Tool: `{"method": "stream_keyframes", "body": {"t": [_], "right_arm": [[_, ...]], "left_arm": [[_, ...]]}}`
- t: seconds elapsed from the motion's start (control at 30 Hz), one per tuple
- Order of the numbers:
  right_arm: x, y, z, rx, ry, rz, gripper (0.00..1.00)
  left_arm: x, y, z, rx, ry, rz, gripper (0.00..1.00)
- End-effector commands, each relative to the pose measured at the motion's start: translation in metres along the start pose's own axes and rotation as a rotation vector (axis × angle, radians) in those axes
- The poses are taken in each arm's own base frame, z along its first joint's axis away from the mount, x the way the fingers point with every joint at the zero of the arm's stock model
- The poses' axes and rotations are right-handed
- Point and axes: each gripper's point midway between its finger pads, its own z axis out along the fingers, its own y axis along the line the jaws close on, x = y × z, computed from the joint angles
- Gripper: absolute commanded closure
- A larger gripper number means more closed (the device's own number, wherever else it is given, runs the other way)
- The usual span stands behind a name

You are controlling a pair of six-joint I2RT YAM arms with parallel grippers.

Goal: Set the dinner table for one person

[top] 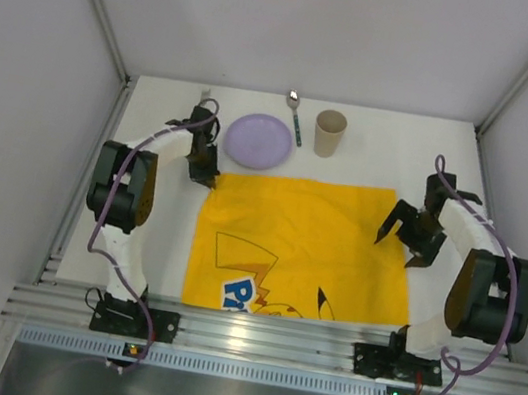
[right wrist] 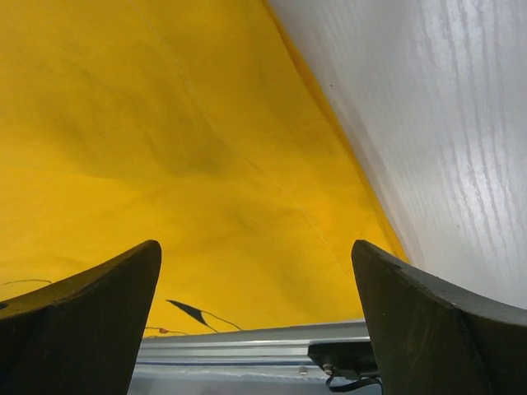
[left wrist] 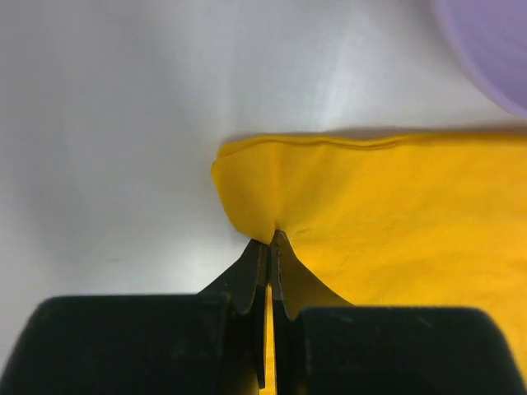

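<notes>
The dinner table [top: 394, 148] is a white tabletop. A yellow printed placemat [top: 301, 249] lies on its near middle. My left gripper [top: 210, 180] is shut on the placemat's far left corner; in the left wrist view the jaws [left wrist: 272, 240] pinch a raised fold of the yellow cloth [left wrist: 395, 222]. My right gripper [top: 395, 250] is open above the placemat's right edge, and the cloth [right wrist: 165, 148] shows between its fingers with nothing held. A lavender plate [top: 258, 141], a spoon [top: 296, 117] and a beige cup [top: 329, 132] sit behind the placemat.
A small pale utensil [top: 203, 94] lies at the far left, partly hidden by the left arm. A silver rail [top: 271, 339] runs along the near edge. Pale walls close in the table on three sides. The plate's rim [left wrist: 494, 49] lies just beyond the held corner.
</notes>
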Motion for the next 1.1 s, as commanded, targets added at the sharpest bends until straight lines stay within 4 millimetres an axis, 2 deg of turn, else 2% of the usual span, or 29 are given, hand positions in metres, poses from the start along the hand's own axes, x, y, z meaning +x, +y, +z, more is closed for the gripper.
{"method": "stream_keyframes", "body": {"t": [0.0, 0.13, 0.23, 0.4, 0.47, 0.5, 0.53, 0.57, 0.6, 0.63, 0.73, 0.8, 0.83, 0.9, 1.07], "right_arm": [[-0.016, 0.024, -0.004, -0.060, -0.045, -0.025, 0.00], [-0.012, 0.026, 0.007, -0.050, -0.025, -0.038, 0.00], [-0.004, 0.024, 0.020, -0.048, 0.010, -0.031, 0.00], [0.022, 0.024, 0.039, -0.035, 0.084, -0.059, 0.00], [0.033, 0.019, 0.046, -0.024, 0.116, -0.060, 0.00], [0.037, 0.017, 0.049, -0.018, 0.129, -0.058, 0.00], [0.044, 0.013, 0.053, -0.014, 0.147, -0.055, 0.00], [0.047, 0.012, 0.054, -0.011, 0.154, -0.057, 0.00], [0.047, 0.010, 0.054, -0.008, 0.149, -0.060, 0.00], [0.048, 0.009, 0.053, -0.005, 0.147, -0.064, 0.00], [0.043, 0.009, 0.046, -0.001, 0.117, -0.080, 0.00], [0.036, 0.009, 0.036, 0.010, 0.093, -0.087, 0.00], [0.033, 0.010, 0.032, 0.016, 0.082, -0.090, 0.00], [0.024, 0.012, 0.020, 0.021, 0.048, -0.100, 0.00], [0.015, 0.019, 0.001, 0.001, 0.008, -0.111, 0.00]], "left_arm": [[-0.021, 0.053, -0.029, -0.108, -0.051, -0.015, 1.00], [-0.042, 0.054, -0.034, -0.101, -0.081, 0.019, 1.00], [-0.054, 0.056, -0.028, -0.117, -0.087, 0.022, 1.00], [-0.069, 0.051, -0.020, -0.117, -0.070, 0.018, 1.00], [-0.081, 0.049, -0.020, -0.118, -0.089, 0.022, 0.84], [-0.086, 0.050, -0.022, -0.130, -0.102, 0.025, 0.66], [-0.086, 0.051, -0.023, -0.136, -0.100, 0.019, 0.54], [-0.090, 0.049, -0.025, -0.133, -0.110, 0.018, 0.54], [-0.092, 0.055, -0.029, -0.173, -0.119, 0.013, 0.44], [-0.094, 0.056, -0.032, -0.179, -0.129, 0.003, 0.39], [-0.103, 0.051, -0.048, -0.173, -0.177, -0.015, 0.29], [-0.112, 0.041, -0.059, -0.132, -0.219, -0.019, 0.27], [-0.118, 0.028, -0.060, -0.066, -0.241, -0.016, 0.27], [-0.129, 0.016, -0.063, -0.015, -0.268, -0.020, 0.27], [-0.149, -0.010, -0.046, 0.101, -0.267, -0.047, 0.30]]}}
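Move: The left fingers are already shut on the yellow cloth near its far left corner. The bare spot it is taken to is about 6 cm ahead and 6 cm left, at much the same height. The plate's middle lies some 18 cm ahead and 11 cm right; the fork is roughly 24 cm ahead and 8 cm left. From the right hand, open above the cloth's right edge, the cloth's middle is some 26 cm left, 3 cm back and 5 cm below. Quickly left by about 7 cm, then forward some 5 cm with a slight lift, the left hand drags the pinched cloth corner towards the spot short of the fork and plate, opens to let go, and rises clear, still going forward. The right hand, kept wide open, sinks about 4 cm and shifts left and slightly back by the cloth's right edge, then rises a little. ##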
